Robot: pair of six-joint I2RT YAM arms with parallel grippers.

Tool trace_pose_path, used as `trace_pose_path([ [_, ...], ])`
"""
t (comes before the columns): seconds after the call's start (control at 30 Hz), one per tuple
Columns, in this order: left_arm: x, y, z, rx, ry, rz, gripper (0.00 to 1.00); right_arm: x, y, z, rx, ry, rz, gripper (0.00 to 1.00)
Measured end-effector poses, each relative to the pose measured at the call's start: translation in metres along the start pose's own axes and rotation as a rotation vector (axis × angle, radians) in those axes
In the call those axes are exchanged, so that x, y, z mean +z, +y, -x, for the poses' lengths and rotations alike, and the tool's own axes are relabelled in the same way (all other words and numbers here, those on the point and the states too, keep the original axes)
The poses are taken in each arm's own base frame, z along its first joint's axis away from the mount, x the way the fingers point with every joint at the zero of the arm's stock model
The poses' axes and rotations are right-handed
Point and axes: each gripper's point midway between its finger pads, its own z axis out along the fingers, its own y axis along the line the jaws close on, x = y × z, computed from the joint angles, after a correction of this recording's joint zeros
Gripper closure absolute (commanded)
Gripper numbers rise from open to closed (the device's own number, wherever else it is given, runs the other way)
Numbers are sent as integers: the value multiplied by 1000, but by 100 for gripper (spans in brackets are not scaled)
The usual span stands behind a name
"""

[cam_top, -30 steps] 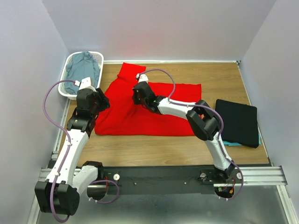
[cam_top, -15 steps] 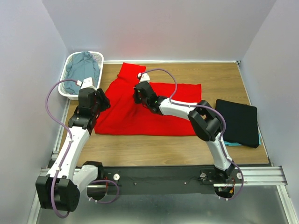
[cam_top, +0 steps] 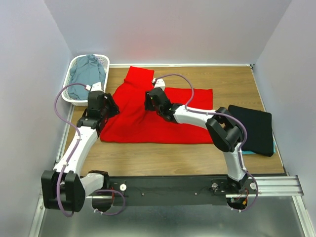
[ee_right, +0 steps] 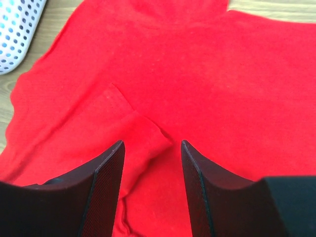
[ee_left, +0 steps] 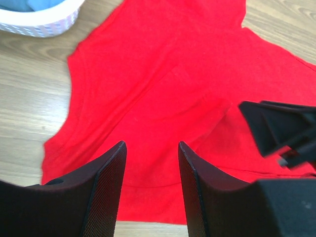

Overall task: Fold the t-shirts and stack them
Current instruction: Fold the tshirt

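A bright red t-shirt (cam_top: 143,126) lies spread on the wooden table, one sleeve folded in over its body (ee_right: 143,133). My right gripper (cam_top: 148,102) hovers over that folded sleeve, open (ee_right: 152,142), with nothing between its fingers. My left gripper (cam_top: 109,107) is open (ee_left: 151,144) above the shirt's left part (ee_left: 148,89), empty; the right gripper's black finger (ee_left: 281,131) shows at the right of its view. A folded black t-shirt (cam_top: 254,127) rests on a teal one (cam_top: 245,151) at the right. A grey-blue t-shirt (cam_top: 89,71) lies in the basket.
The white lattice basket (cam_top: 68,98) stands at the back left corner, seen also as the basket (ee_left: 44,24) in the left wrist view and the basket (ee_right: 15,34) in the right. Walls close the table on three sides.
My right gripper has opened and let go of the red cloth, leaving the sleeve folded on the shirt. The left gripper has shifted a little farther back and right.
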Motion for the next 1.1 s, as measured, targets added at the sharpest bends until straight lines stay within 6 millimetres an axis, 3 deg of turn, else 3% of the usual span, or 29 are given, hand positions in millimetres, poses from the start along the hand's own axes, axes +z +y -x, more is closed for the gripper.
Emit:
trace_pose_path([
  [0.17, 29, 0, -12, -50, 69, 22, 47, -10, -16, 19, 41, -1, -23, 44],
  [0.27, 56, -5, 1, -79, 81, 52, 48, -9, -56, 42, 102, -5, -64, 44],
  [0.37, 88, -13, 35, -84, 41, 83, 48, -9, -107, 60, 158, -15, -124, 44],
  [0.5, 143, -30, 100, -64, -66, 117, 48, -16, -163, 69, 201, -12, -193, 44],
  [0.53, 150, -33, 110, -59, -83, 117, 48, -16, -167, 69, 205, -9, -198, 44],
  [0.63, 196, -42, 140, -9, -122, 130, 46, -18, -181, 68, 219, 4, -203, 45],
  [0.7, 221, -42, 146, 21, -122, 146, 46, -19, -192, 65, 223, 19, -208, 45],
  [0.83, 262, -31, 132, 77, -73, 196, 46, -21, -206, 64, 226, 34, -212, 45],
  [0.93, 290, -20, 109, 109, -15, 224, 46, -21, -214, 65, 231, 36, -218, 45],
  [1.1, 312, -7, 82, 137, 51, 252, 46, -22, -222, 66, 234, 38, -225, 45],
])
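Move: The left hand hangs some 16 cm above the shirt; the root of its sleeve flap, where the flap's left edge joins the body, lies about 31 cm straight ahead. The flap's middle is 34 cm ahead and 9 cm right, the basket 28 cm ahead and 19 cm left, 12 cm lower. For the right hand, the middle of the body's top edge is 20 cm ahead, 19 cm right and 8 cm below; the top right corner is equally far ahead, 34 cm right. Forward at speed, the left hand dips slightly, levels out and runs about 30 cm past the basket to the root of the sleeve flap, then sinks some 10 cm over it, rolling its left side up. The right hand, its fold already let go, swings some 22 cm right and 8 cm forward above the shirt towards the top edge, turning about 15 degrees clockwise. Both stay half open, touching nothing visible. ##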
